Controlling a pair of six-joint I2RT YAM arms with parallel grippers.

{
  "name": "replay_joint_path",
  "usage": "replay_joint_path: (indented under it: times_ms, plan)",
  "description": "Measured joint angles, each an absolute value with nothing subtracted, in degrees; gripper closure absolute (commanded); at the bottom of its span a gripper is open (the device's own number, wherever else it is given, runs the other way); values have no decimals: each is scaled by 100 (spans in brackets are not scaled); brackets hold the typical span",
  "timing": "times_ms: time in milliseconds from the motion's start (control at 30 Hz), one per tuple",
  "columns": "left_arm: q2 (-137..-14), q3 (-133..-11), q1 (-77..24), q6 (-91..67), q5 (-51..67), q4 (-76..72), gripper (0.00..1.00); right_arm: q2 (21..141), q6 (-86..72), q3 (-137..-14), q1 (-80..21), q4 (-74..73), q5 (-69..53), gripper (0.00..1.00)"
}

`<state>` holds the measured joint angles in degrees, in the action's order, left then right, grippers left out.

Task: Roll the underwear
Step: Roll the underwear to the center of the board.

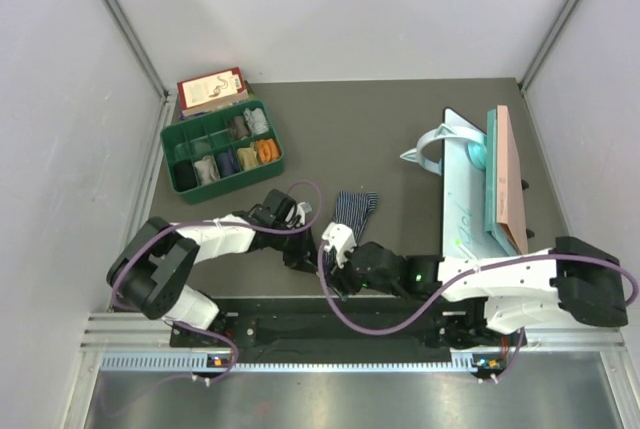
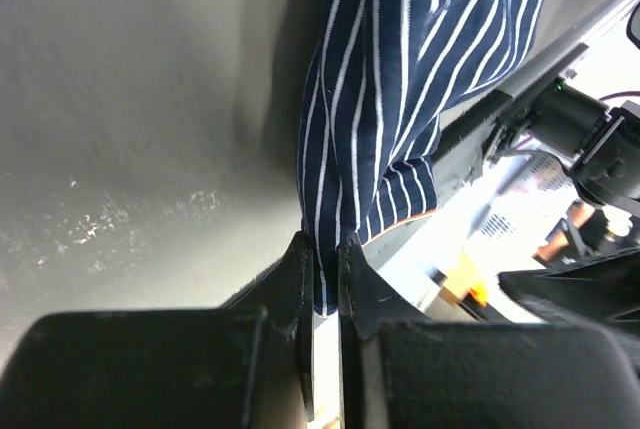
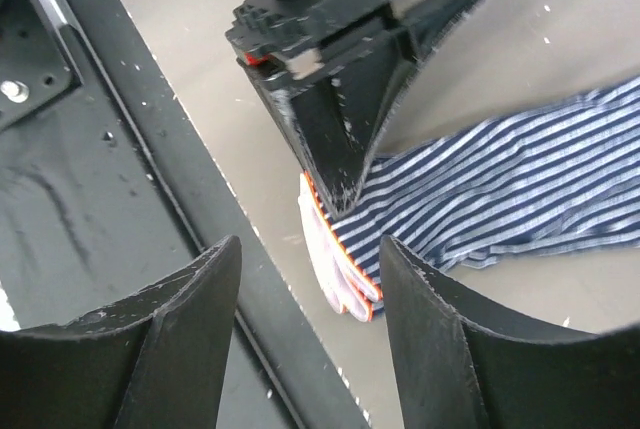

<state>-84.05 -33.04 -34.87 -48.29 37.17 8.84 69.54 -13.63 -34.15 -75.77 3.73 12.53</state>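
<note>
The underwear (image 1: 355, 207) is dark blue with thin white stripes and lies crumpled on the grey table near the front middle. Its white, orange-edged waistband (image 3: 340, 264) is folded over at the near end, beside the black front rail. My left gripper (image 2: 322, 261) is shut on an edge of the striped cloth (image 2: 400, 99), pinching it just above the table. In the right wrist view the same left gripper (image 3: 340, 139) points down onto the cloth (image 3: 500, 189) by the waistband. My right gripper (image 3: 310, 264) is open, empty, just short of the waistband.
A green compartment tray (image 1: 222, 149) with several rolled cloths sits at the back left, a red box (image 1: 210, 87) behind it. Flat teal and pink boards (image 1: 505, 174) and a pale hanger-like frame (image 1: 440, 144) lie at the right. The black rail (image 3: 150, 149) runs along the near table edge.
</note>
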Motion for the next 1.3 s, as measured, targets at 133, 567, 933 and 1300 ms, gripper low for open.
replay_joint_path:
  times_ms: [133,567,933,1300]
  plan:
    - [-8582,-3361,-3352,-4873,4062,958,100,7347,-1009,-3415,-7854,692,1562,42]
    - [-8879,-3481,-3020,-4912,4720,1192,100,8276,-565,-3415,-8436,1135,2403,42]
    - [-8965,-3601,-2943,-4783,4934,1431,100,8823,-248,-3413,-8580,1409,3304,49]
    - [-8965,-3601,-2923,-4762,5024,1509,95,9227,-191,-3420,-8589,1555,3474,100]
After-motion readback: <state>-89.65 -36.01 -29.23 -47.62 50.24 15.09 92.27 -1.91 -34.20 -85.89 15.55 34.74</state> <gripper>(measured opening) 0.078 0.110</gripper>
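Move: The free part of the underwear's waistband hangs about 8 cm below my open right fingers, 1 cm ahead and straight in line sideways. My left fingertips, already pinching the cloth, are some 3 cm ahead, 3 cm left and 6 cm lower. The underwear's far end lies about 16 cm ahead and 6 cm right, and the table's near edge 3 cm back. From my left hand the waistband is about 3 cm right, 2 cm back and 3 cm lower. I sink my open right hand about 8 cm onto the underwear's waistband, drifting slightly back and left, then forward again, as the wrist turns some 25 degrees to point the fingers more forward. At the bottom I close them on the band, just right of my left fingers. My left hand keeps its pinch, rising barely over 1 cm and tilting its fingertips back. ##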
